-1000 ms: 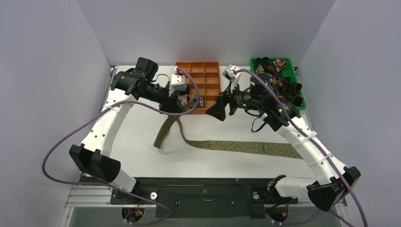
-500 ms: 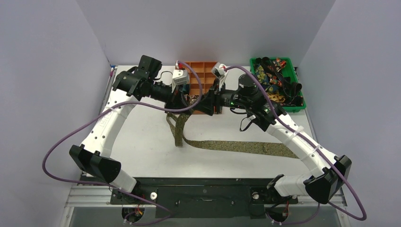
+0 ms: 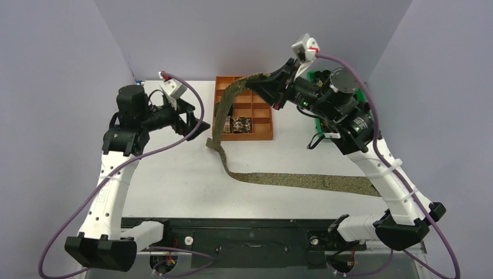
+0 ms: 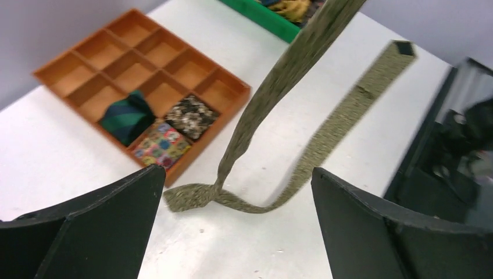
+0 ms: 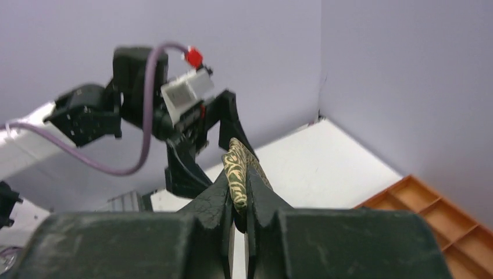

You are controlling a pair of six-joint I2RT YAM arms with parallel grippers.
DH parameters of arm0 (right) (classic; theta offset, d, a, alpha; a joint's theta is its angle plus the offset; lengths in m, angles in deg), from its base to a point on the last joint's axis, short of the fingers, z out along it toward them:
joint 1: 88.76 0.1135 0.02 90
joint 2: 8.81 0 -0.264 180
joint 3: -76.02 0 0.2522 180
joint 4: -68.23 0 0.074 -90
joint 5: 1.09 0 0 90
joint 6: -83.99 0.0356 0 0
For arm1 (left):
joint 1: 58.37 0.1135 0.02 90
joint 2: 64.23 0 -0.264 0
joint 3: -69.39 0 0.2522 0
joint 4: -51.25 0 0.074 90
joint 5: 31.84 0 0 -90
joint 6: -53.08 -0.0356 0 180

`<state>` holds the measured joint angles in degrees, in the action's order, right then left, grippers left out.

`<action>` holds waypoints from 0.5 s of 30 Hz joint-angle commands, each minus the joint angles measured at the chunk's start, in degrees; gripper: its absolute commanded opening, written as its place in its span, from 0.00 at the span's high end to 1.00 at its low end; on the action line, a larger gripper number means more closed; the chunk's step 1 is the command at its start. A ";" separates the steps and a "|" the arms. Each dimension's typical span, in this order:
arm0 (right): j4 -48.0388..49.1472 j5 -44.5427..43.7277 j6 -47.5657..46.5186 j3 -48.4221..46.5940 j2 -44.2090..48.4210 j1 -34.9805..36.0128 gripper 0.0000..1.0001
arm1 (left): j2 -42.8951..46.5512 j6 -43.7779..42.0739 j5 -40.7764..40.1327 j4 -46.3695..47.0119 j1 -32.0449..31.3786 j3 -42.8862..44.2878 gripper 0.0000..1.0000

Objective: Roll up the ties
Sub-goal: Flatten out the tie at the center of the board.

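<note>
An olive-gold speckled tie (image 3: 290, 179) lies along the table, and its narrow end rises steeply over the orange tray (image 3: 258, 136). My right gripper (image 3: 266, 86) is raised high above the tray and shut on that end; in the right wrist view the patterned fabric (image 5: 236, 168) is pinched between the closed jaws of that gripper (image 5: 239, 192). My left gripper (image 3: 196, 119) hangs open to the left of the tray with nothing in it. From the left wrist view the hanging tie (image 4: 273, 87) is well beyond the open left gripper (image 4: 237, 192).
Three rolled ties fill the tray's near cells: dark teal (image 4: 125, 116), floral (image 4: 161, 145), dark flecked (image 4: 192, 115). A green bin (image 3: 319, 125) of loose ties stands at the back right, mostly behind the right arm. Purple cables loop beside both arms.
My left gripper opened, let go of the tie and drew back to the left. My right gripper closed on the tie's end and lifted it up over the tray.
</note>
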<state>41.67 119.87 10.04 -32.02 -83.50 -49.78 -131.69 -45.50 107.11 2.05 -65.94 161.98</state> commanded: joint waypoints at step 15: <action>3.20 -8.35 -0.71 -16.69 1.40 -0.05 1.00 | 11.26 -17.14 -7.19 16.12 10.02 -31.97 0.03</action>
<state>43.04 114.03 9.12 -44.59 -82.96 -49.82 -127.62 -57.56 95.55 8.45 -55.89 138.07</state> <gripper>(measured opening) 0.015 0.968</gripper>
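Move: My open left hand has the tie's fold on the table roughly 14 cm ahead, about 1 cm to the right and some 33 cm below. The tray lies about 38 cm ahead of this hand and 15 cm right, equally low. My right hand holds the tie's raised end: from it the fold is about 19 cm ahead, 16 cm left and 47 cm down, and the tie's flat stretch 6 cm ahead, 26 cm right, 49 cm down. I keep the tie's end pinched in my right hand and lift it about 10 cm, fast at first and then easing off, drifting slightly right as the fingers tip up. My left hand, empty and wide open, swings left and a little forward, then drops about 14 cm towards the table on the fold's left, drawing slightly back and turning some 15 degrees counter-clockwise; it touches nothing. ##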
